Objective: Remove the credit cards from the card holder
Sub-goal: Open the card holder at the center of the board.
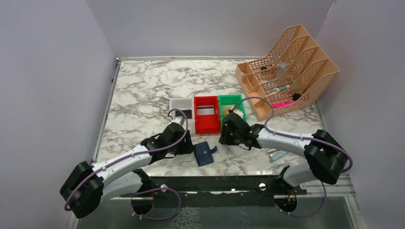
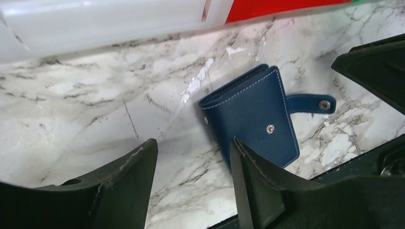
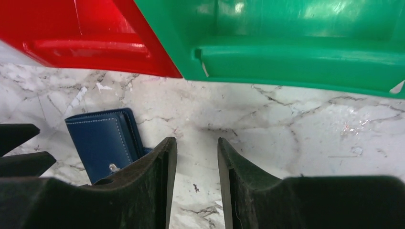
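Note:
The card holder (image 1: 205, 153), a navy folding wallet, lies folded on the marble near the front edge with its snap tab (image 2: 310, 102) undone and sticking out. My left gripper (image 1: 189, 146) hovers just left of it, open and empty (image 2: 192, 143); its right finger overlaps the wallet's (image 2: 253, 114) near corner in the left wrist view. My right gripper (image 1: 225, 137) is to the wallet's (image 3: 100, 138) upper right, open over bare marble (image 3: 196, 140). A flat black credit card (image 1: 187, 113) lies in the white tray, a pale card (image 1: 206, 112) in the red bin, a tan one (image 1: 224, 110) in the green bin.
The white tray (image 1: 179, 103), red bin (image 1: 207, 126) and green bin (image 1: 239, 99) stand in a row just behind both grippers. A peach mesh organiser (image 1: 305, 62) fills the back right. A small silver-blue object (image 1: 277, 154) lies by the right arm.

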Robot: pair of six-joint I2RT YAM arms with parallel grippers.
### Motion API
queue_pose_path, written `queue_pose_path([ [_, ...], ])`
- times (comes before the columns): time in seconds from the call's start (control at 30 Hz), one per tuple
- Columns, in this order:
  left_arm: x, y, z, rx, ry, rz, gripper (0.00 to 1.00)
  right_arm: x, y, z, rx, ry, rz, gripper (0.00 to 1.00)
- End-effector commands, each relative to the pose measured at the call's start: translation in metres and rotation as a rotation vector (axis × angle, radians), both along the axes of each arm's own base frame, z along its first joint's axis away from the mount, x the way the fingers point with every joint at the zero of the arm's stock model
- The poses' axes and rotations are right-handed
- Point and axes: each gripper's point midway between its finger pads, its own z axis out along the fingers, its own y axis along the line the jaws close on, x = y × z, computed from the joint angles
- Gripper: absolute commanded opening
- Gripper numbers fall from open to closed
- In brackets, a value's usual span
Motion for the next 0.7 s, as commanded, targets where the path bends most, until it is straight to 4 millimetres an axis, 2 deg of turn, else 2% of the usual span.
queue_pose_path([
  [0.0, 0.018, 0.004, 0.007, 0.083, -0.057, 0.01, 0.6, 0.024, -0.005, 0.007, -0.055, -0.06, -0.026, 0.42],
  [0.2, 0.033, 0.0, -0.001, 0.143, -0.05, -0.018, 0.57, 0.045, -0.016, 0.002, -0.111, -0.085, -0.058, 0.42],
  [0.43, 0.054, -0.014, 0.003, 0.144, -0.072, -0.038, 0.57, 0.065, -0.026, 0.004, -0.138, -0.105, -0.074, 0.42],
  [0.67, 0.075, -0.017, 0.007, 0.177, -0.094, -0.041, 0.56, 0.069, -0.029, 0.004, -0.125, -0.092, -0.06, 0.42],
])
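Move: The left hand has the white box's middle some 15 cm ahead and 3 cm to its left, with the red box about 16 cm ahead and 8 cm to the right. From the right hand, the green box's middle is roughly 13 cm ahead and 5 cm to the right, the red box 13 cm ahead and 7 cm to the left. The card holder lies about 4 cm below both hands: 2 cm back and 7 cm right of the left hand, 5 cm back and 9 cm left of the right. Both empty hands leave the card holder, its strap already undone, and travel forward towards the near sides of the boxes, fingers staying part open: the left goes about 5 cm, rising a touch, dipping, then drifting slightly right as it rolls some 10 degrees, left side up. The right goes about 6 cm forward and 3 cm to its right, nearly level, until its fingertips come right up to the green box's near edge and seem to push against it. ##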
